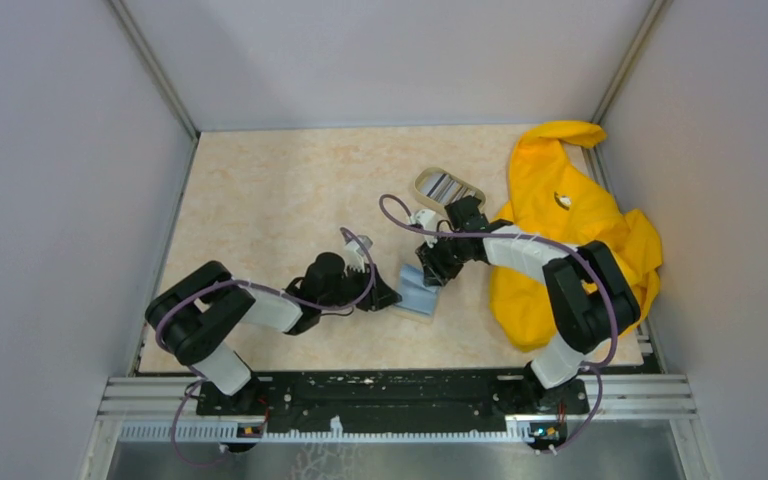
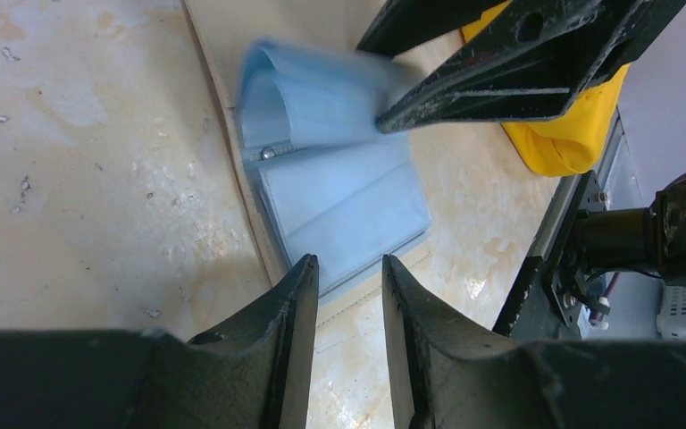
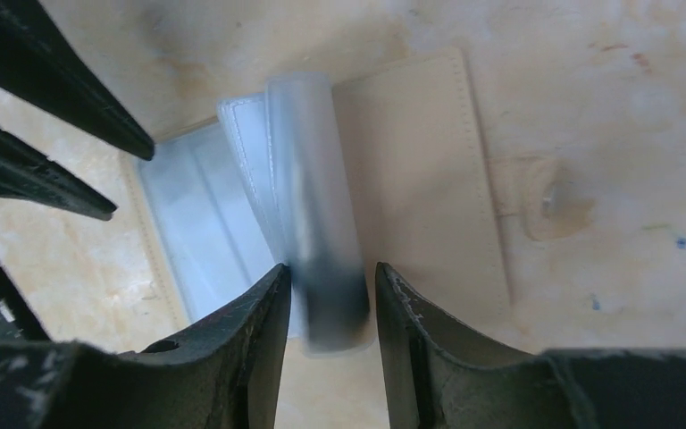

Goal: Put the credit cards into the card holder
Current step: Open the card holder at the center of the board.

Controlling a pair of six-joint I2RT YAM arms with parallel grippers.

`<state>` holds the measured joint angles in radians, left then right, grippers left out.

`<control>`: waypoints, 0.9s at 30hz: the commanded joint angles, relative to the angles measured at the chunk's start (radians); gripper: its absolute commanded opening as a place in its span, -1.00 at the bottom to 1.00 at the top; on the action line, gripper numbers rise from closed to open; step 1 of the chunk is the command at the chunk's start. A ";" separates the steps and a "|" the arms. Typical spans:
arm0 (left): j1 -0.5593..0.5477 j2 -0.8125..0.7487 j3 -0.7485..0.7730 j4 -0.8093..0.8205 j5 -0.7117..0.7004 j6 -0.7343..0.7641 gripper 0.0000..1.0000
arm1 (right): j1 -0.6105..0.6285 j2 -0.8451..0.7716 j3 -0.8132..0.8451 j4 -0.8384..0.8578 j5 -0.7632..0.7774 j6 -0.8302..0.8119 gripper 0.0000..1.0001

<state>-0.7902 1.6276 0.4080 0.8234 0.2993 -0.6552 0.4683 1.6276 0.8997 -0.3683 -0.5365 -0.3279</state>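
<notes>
The card holder [image 1: 418, 293] lies open on the table, tan outside and light blue inside [image 2: 339, 201]. In the right wrist view its tan half [image 3: 420, 170] and snap tab [image 3: 554, 207] lie flat. A blurred grey-blue strip [image 3: 317, 197] stands over the fold and reaches between my right gripper's [image 3: 330, 268] open fingers, with a gap on one side; I cannot tell whether it is a card or a flap. My left gripper [image 2: 348, 261] is open and empty at the holder's near edge. More credit cards [image 1: 450, 188] lie in the oval dish.
The beige oval dish [image 1: 428, 177] sits behind the right arm. A big yellow cloth [image 1: 570, 230] covers the table's right side. The two grippers [image 1: 392, 297] [image 1: 438, 275] are close together over the holder. Grey walls enclose the table.
</notes>
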 commanded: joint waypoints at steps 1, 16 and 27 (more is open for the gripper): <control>-0.004 0.015 0.051 -0.057 0.012 0.046 -0.23 | -0.007 -0.103 0.007 0.106 0.183 0.004 -0.15; -0.002 0.180 0.295 -0.135 0.037 0.158 -0.19 | -0.018 -0.277 0.009 -0.155 -0.285 -0.496 -0.03; 0.003 -0.207 -0.030 0.020 -0.246 0.229 -0.06 | 0.120 -0.161 -0.061 -0.089 -0.097 -0.566 0.32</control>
<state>-0.7895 1.5681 0.4717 0.7765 0.1822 -0.4778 0.5285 1.4322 0.8238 -0.5255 -0.7227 -0.9199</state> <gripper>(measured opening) 0.427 0.611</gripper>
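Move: The open card holder's middle lies about 4 cm to the right and 1 cm ahead of the left hand, some 2 cm below it. From the right hand it is about 3 cm left, 1 cm back and 2 cm below, with its blue inner flap standing curled at those fingertips, some 1 cm to their left. The card tray is about 20 cm ahead of the right hand and 4 cm to its right. Forward and up, about 5 cm each, the right hand takes the curled flap's edge away from the pocket half, then comes free and swings back roughly 10 cm towards the body, turning some 30 degrees counter-clockwise and opening wider. The left hand slides forward and right low across the holder, then turns back left and lifts, still half open. ##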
